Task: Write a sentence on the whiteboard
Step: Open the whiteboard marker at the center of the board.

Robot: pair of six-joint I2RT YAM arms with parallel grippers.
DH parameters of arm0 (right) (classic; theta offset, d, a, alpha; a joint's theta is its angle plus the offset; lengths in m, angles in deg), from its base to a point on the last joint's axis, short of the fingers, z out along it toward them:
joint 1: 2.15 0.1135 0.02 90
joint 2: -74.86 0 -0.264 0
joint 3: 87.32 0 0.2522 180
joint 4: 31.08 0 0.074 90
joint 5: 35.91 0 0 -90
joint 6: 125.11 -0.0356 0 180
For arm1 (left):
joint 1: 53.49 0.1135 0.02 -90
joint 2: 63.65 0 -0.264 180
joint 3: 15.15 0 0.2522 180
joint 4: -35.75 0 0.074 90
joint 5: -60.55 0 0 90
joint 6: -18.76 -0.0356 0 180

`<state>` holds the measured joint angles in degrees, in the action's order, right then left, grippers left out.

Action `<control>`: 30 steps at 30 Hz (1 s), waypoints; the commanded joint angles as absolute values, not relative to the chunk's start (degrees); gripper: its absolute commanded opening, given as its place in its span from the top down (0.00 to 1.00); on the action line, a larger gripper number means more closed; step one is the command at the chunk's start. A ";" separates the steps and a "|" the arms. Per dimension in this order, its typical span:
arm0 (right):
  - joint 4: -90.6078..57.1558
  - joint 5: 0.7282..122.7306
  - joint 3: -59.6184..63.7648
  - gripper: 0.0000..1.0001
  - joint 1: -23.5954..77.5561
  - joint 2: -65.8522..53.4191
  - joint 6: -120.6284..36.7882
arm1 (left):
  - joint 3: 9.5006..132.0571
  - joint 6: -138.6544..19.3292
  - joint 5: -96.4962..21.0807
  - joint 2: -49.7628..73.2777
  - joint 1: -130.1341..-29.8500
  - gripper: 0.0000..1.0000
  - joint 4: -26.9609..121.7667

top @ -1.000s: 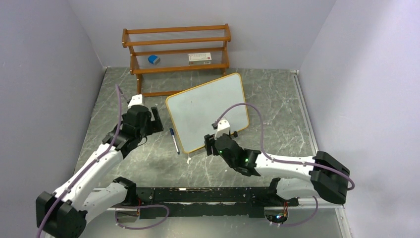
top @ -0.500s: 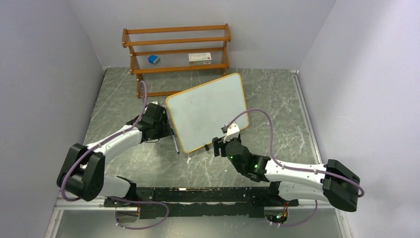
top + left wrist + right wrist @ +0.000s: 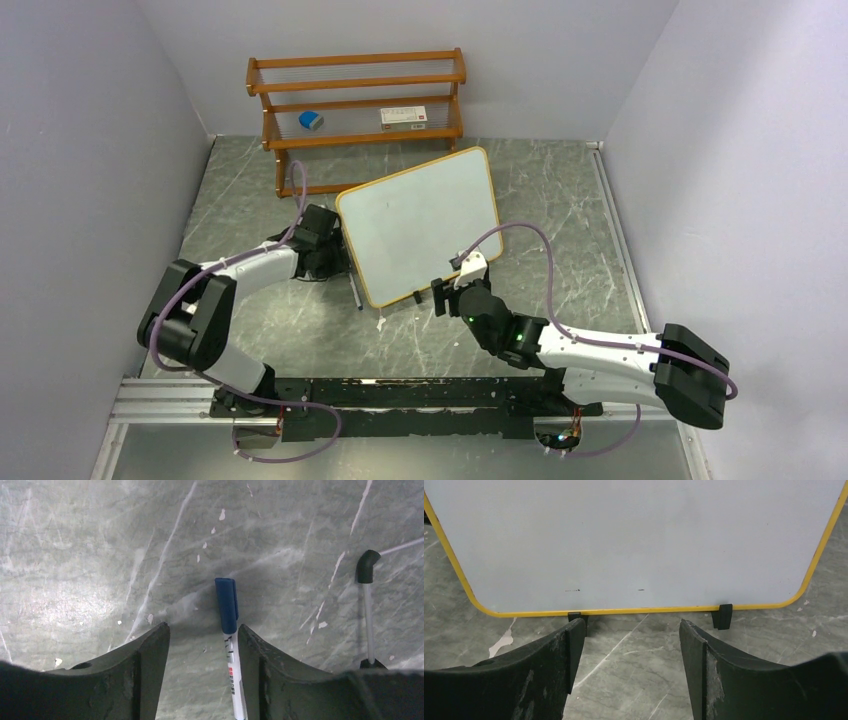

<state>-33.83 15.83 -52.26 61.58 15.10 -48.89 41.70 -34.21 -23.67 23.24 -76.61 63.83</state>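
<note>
The whiteboard (image 3: 420, 225) stands tilted mid-table on two black feet, with a yellow-orange frame. Its face (image 3: 634, 540) carries no sentence, only two tiny dark marks. A blue-capped white marker (image 3: 227, 605) lies on the table left of the board (image 3: 353, 288). My left gripper (image 3: 203, 630) is down over the marker, open. The marker's barrel lies against the right finger and there is a gap to the left one. My right gripper (image 3: 633, 625) is open and empty, above the table just in front of the board's bottom edge (image 3: 440, 290).
A brown wooden shelf rack (image 3: 357, 100) stands at the back, with a blue eraser (image 3: 311, 121) and a white box (image 3: 405, 116) on it. A thin metal leg with a black tip (image 3: 367, 565) shows right of the marker. White flecks (image 3: 381, 323) lie on the marble table.
My left arm swung right and dropped onto the marker, its jaws narrowing around it. My right gripper shifted slightly right along the board's bottom edge and opened a little wider.
</note>
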 commanded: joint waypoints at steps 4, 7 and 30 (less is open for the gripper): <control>-36.40 12.70 -53.78 0.26 61.58 17.26 -48.35 | 44.23 -33.34 -20.23 26.75 -77.03 0.46 67.48; -36.90 12.71 -54.29 0.26 61.57 17.47 -48.34 | 45.16 -33.27 -17.81 28.49 -78.33 0.48 69.36; -37.01 13.38 -55.13 0.25 61.59 18.73 -48.31 | 40.97 -30.37 -11.62 21.64 -79.32 0.64 74.60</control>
<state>-35.21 14.58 -54.56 61.58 17.15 -48.32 42.44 -32.11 -10.40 23.05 -79.86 73.69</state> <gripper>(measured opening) 0.749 0.369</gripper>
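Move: The marker lies just off the left hand's right finger, its middle about 2 cm right, 3 cm back and 1 cm lower, blue cap farthest out. From that hand the whiteboard's middle is roughly 16 cm right, 9 cm ahead and 5 cm higher. From the right hand the marker's middle lies some 19 cm left, 1 cm ahead and 10 cm below. The left hand edges forward, then draws back-left about 5 cm, its fingers closing on the marker's blue cap. ##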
